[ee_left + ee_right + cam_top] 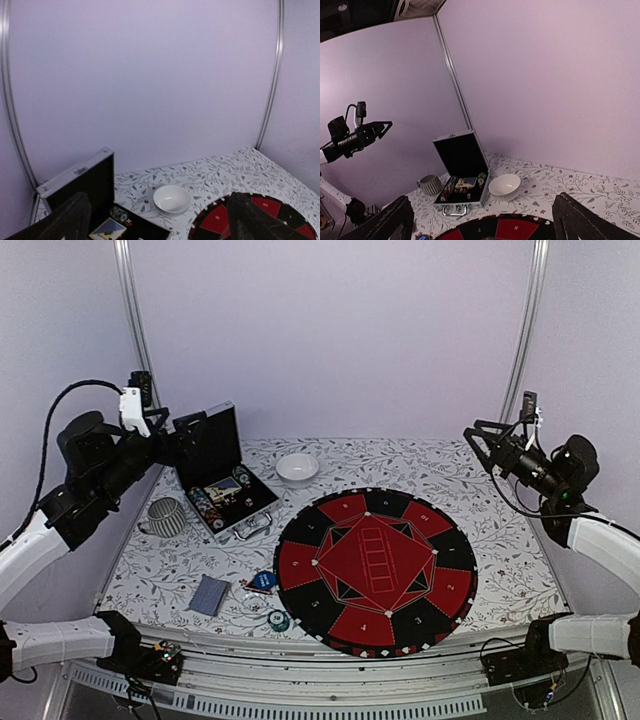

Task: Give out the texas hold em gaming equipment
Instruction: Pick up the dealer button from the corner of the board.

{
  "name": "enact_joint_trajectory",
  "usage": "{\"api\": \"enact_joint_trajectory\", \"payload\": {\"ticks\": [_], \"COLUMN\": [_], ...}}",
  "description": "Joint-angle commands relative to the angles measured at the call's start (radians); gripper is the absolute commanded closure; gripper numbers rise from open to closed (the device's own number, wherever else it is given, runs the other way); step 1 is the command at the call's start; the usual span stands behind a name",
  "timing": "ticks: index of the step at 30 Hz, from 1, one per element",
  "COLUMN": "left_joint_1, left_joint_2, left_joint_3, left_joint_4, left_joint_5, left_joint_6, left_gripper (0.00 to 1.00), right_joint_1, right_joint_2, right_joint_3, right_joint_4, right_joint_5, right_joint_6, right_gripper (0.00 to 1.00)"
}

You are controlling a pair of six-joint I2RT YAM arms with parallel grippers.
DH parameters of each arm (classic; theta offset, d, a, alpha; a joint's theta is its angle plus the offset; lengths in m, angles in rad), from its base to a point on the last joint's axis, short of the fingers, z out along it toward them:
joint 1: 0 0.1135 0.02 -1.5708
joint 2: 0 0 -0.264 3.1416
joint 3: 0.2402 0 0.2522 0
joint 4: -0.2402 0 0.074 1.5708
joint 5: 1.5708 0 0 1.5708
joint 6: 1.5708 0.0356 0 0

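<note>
A stack of grey-blue-backed playing cards (pixel 209 594) lies on the table near the front left. Beside it sit a blue button disc (pixel 263 581) and a small striped-edge poker chip (pixel 278 621). More chips (pixel 206 505) fill the open silver case (pixel 225 490), also seen from the right wrist as chips (pixel 451 186). My left gripper (pixel 180 430) hangs open high in front of the case lid (pixel 80 180), holding nothing. My right gripper (pixel 476 437) is raised at the far right, open and empty. No orange disc can be made out.
The big round red-and-black mat (pixel 375 570) covers the table's right half. A white bowl (pixel 297 468) stands behind it and a striped grey mug (pixel 167 517) sits left of the case. Metal frame posts rise at the back corners.
</note>
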Motion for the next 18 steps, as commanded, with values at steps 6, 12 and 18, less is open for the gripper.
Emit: {"api": "enact_joint_trajectory", "payload": {"ticks": [6, 12, 18], "left_joint_1": [-0.343, -0.470, -0.453], "left_joint_2": [0.224, 0.419, 0.533], "left_joint_3": [0.139, 0.209, 0.202], "left_joint_4": [-0.629, -0.880, -1.048], "left_joint_5": [0.145, 0.018, -0.049], "left_joint_6": [-0.225, -0.368, -0.529], "left_gripper": [0.03, 0.02, 0.02], "right_joint_1": [0.405, 0.528, 0.555], "right_joint_2": [0.146, 0.263, 0.307], "right_joint_3": [0.246, 0.333, 0.357], "right_joint_4": [-0.523, -0.646, -0.674], "right_joint_5": [0.233, 0.338, 0.369], "right_joint_6": [-0.272, -0.350, -0.377], "right_gripper": [0.01, 0.01, 0.01]}}
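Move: Low down by the board's near-left edge, the buttons (the dealer button should be among them) lie about 6 cm back, 15 cm right and 39 cm below the left hand. From that hand the green chip stack is some 16 cm back and 19 cm right; the gray box 10 cm back, level sideways; the open chip case 21 cm ahead and 5 cm right. From the right hand the buttons lie roughly 59 cm left, 6 cm back, 34 cm lower. Dropping about 25 cm, the left hand also swings right and back towards the buttons, its wrist tipping some 60 degrees so the open fingers point mostly down; the rightward sweep eases off and turns slightly left at the end. The right hand travels left above the board, then sinks as well, tilting a little downward and staying wide open. ##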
